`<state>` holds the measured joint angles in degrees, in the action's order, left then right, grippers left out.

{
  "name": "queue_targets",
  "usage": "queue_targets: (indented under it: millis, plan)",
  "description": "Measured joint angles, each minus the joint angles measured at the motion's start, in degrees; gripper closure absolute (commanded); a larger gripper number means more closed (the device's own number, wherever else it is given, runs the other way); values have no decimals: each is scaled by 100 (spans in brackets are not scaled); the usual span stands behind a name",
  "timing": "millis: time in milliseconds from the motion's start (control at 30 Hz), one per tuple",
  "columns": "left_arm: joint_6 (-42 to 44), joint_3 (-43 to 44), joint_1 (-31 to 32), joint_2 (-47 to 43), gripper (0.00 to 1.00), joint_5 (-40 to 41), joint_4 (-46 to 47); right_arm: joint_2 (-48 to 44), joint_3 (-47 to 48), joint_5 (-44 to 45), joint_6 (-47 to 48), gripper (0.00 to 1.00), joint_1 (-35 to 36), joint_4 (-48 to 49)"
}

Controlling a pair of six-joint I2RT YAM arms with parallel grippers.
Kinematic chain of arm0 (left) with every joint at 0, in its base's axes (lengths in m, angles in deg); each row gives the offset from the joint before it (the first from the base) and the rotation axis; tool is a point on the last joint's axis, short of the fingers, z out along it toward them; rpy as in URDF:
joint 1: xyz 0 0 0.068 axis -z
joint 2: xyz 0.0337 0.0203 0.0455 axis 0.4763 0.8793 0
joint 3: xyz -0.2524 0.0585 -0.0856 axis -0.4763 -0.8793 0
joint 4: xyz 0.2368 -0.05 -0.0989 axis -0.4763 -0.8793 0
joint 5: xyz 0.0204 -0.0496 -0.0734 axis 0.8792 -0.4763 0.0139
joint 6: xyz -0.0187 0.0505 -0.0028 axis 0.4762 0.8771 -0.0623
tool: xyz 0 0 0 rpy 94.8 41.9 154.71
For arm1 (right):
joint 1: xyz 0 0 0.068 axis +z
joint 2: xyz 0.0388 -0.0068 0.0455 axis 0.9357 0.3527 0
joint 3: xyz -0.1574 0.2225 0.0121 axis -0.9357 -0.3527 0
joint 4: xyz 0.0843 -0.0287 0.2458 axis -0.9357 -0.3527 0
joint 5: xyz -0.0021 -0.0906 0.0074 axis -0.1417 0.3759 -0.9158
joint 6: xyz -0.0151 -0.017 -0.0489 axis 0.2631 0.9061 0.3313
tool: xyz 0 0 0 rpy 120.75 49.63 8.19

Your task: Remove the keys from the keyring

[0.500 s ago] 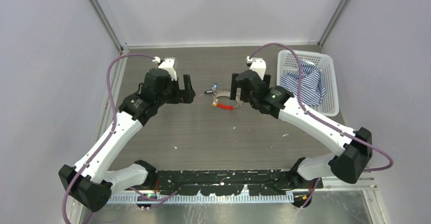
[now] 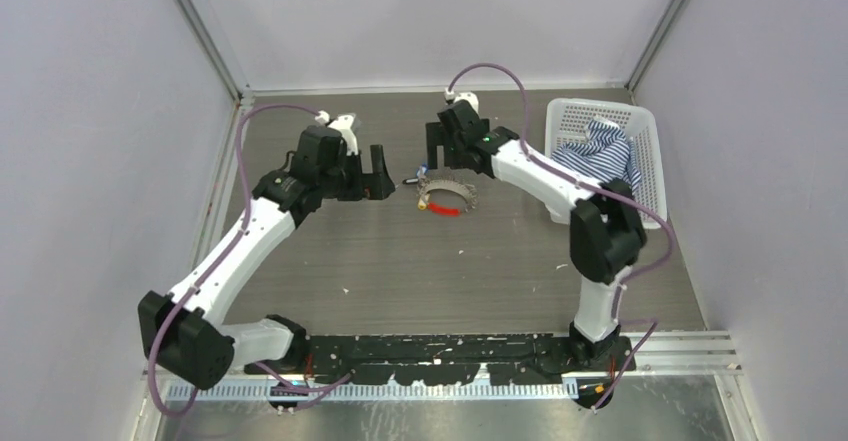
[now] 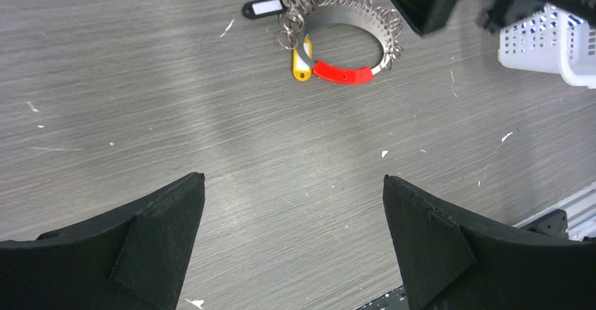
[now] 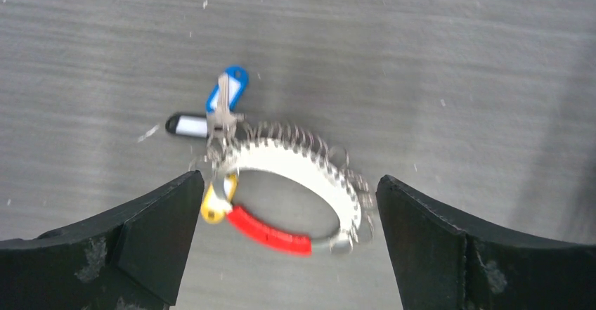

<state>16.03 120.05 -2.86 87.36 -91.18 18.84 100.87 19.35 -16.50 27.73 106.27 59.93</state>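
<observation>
The keyring (image 2: 446,199) lies flat mid-table, a silvery coil-covered loop with a red section (image 3: 342,73). At its left end sit the key tags: a black one (image 3: 261,8), a blue one (image 4: 227,88) with a silver key across it, and a yellow one (image 4: 213,204). My right gripper (image 2: 445,146) hovers open just behind the loop. In the right wrist view the keyring (image 4: 295,183) shows blurred between its fingers. My left gripper (image 2: 380,174) stands open to the left of the keys, nothing between its fingers (image 3: 169,233); the keyring (image 3: 351,36) lies well ahead of them.
A white basket (image 2: 650,121) holding a blue striped cloth (image 2: 600,161) stands at the right rear, close to the right arm's forearm. Grey walls close in both sides. A black rail (image 2: 440,346) runs along the near edge.
The right arm has swung round, its gripper moving from the keyring's right side to just behind it. The left gripper has edged right, toward the keys. The keyring has not moved.
</observation>
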Motion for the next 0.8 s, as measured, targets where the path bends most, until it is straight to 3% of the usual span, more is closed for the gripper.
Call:
queue_targets:
  millis: [200,333,700,800]
  plan:
    - [-179,0,-238,658,0,-531,92,1429,1073,-365,361,20,-166,129]
    - [-293,0,-496,885,0,-822,208,2186,1757,-579,494,22,-140,20]
    - [-461,0,-695,1019,0,-1196,402,3027,2590,-612,575,24,-39,-557]
    - [-485,-4,-695,1016,0,-1233,420,3176,2688,-544,564,36,57,-695]
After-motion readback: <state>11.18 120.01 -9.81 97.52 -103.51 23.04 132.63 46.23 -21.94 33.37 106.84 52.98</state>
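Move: The blue-tagged key to take lies about 6 cm ahead of the right gripper, 7 cm to its left and some 13 cm below. From that key, the black tag sits about 3 cm farther left and 2 cm nearer the base; the keyring's middle is 5 cm to its right and 6 cm back, and the yellow tag is straight back by 8 cm. From the left gripper, the key is some 16 cm ahead, 8 cm right and 20 cm down. Drop the right gripper about 12 cm, sweeping forward and left some 6 cm each at first, then easing slightly back as it sinks, so the fingers straddle the blue-tagged key. Tip the fingers down about 10 degrees and narrow them by a quarter on the way, bringing the left finger against the key. Let the open left gripper sink 4 cm and edge forward. ##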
